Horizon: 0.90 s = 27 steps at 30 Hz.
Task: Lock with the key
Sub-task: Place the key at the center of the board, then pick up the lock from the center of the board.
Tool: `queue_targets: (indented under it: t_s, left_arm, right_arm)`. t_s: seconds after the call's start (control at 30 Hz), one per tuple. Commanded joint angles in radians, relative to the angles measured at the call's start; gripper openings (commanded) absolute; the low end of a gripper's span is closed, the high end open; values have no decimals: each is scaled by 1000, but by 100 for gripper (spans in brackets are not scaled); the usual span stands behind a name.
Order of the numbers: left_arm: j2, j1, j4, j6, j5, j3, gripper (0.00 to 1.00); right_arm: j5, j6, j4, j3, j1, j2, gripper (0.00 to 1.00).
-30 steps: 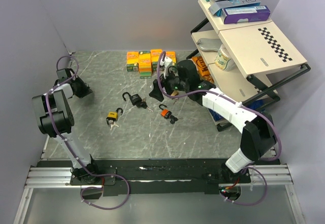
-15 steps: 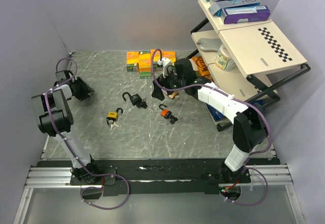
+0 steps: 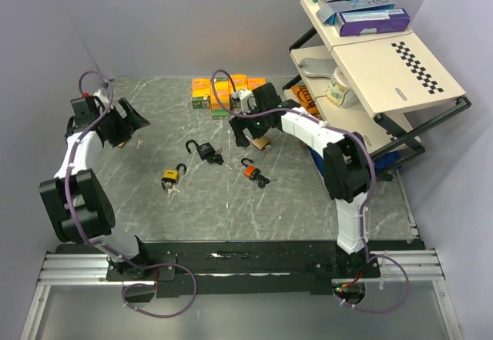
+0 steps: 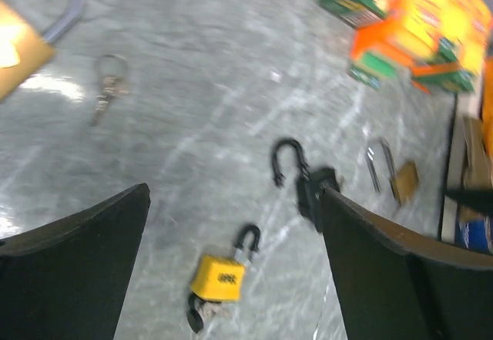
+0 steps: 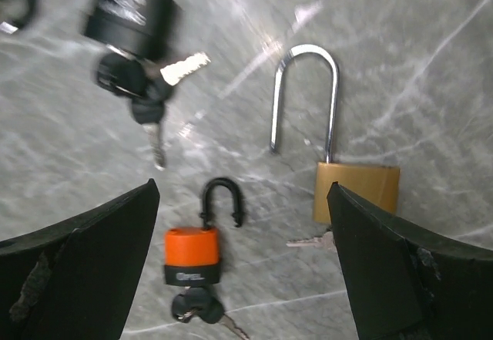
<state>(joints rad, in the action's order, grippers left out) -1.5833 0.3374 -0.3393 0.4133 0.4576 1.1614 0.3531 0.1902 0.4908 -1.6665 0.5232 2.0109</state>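
Several padlocks lie on the marble table, each with keys at its base. In the right wrist view the orange padlock has its black shackle open, and the brass padlock has its tall silver shackle open. The black padlock is blurred at the top left. My right gripper hovers open and empty beside the brass one, also seen from above as right gripper. My left gripper is open and empty, high over the table, behind and left of the yellow padlock. A loose key ring lies left of that padlock.
Orange and yellow boxes are stacked at the back of the table. A tilted shelf rack with boxes and a jar stands on the right. Another brass lock body shows at the left wrist view's top left corner. Grey walls close the left and back.
My left gripper has gone from shut to wide open while its arm rose. My right arm has come down lower, still open.
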Motion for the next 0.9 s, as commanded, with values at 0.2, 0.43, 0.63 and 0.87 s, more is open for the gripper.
queue_targets:
  t_s: [0.2, 0.43, 0.63, 0.87]
  left_arm:
    - [147, -90, -33, -153, 188, -9, 96]
    - [177, -107, 6, -154, 230, -22, 96]
    - [163, -109, 19, -153, 233, -5, 96]
    - [151, -109, 22, -143, 228, 9, 96]
  right_arm:
    - [-101, 101, 106, -72, -54, 133, 99]
    - [-164, 109, 140, -157, -63, 193, 99]
    - [-217, 149, 196, -199, -63, 238, 98]
    - [-226, 173, 278, -237, -60, 299, 95]
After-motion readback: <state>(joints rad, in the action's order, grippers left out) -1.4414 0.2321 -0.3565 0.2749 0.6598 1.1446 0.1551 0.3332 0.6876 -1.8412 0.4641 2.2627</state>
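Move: The brass padlock lies below the open right hand, about 11 cm down, roughly 4 cm farther out and 6 cm to its right. Its silver key is some 3 cm nearer the robot than the padlock's body. The orange padlock lies about 6 cm back and 3 cm right of that hand; the black padlock is 10 cm to its left, nearly level. From the left hand the same brass padlock is some 36 cm right, 3 cm ahead and 14 cm down. No contact can be seen yet: the right hand, fingers still wide open, sinks towards the brass padlock, about 9 cm down and 6 cm right, easing some 3 cm forward after the first plunge, then dropping again. Its fingers swing about 20 degrees steeper to come over the body. Meanwhile the empty left hand moves right and up and turns clockwise, away from the padlock at the table's left. ##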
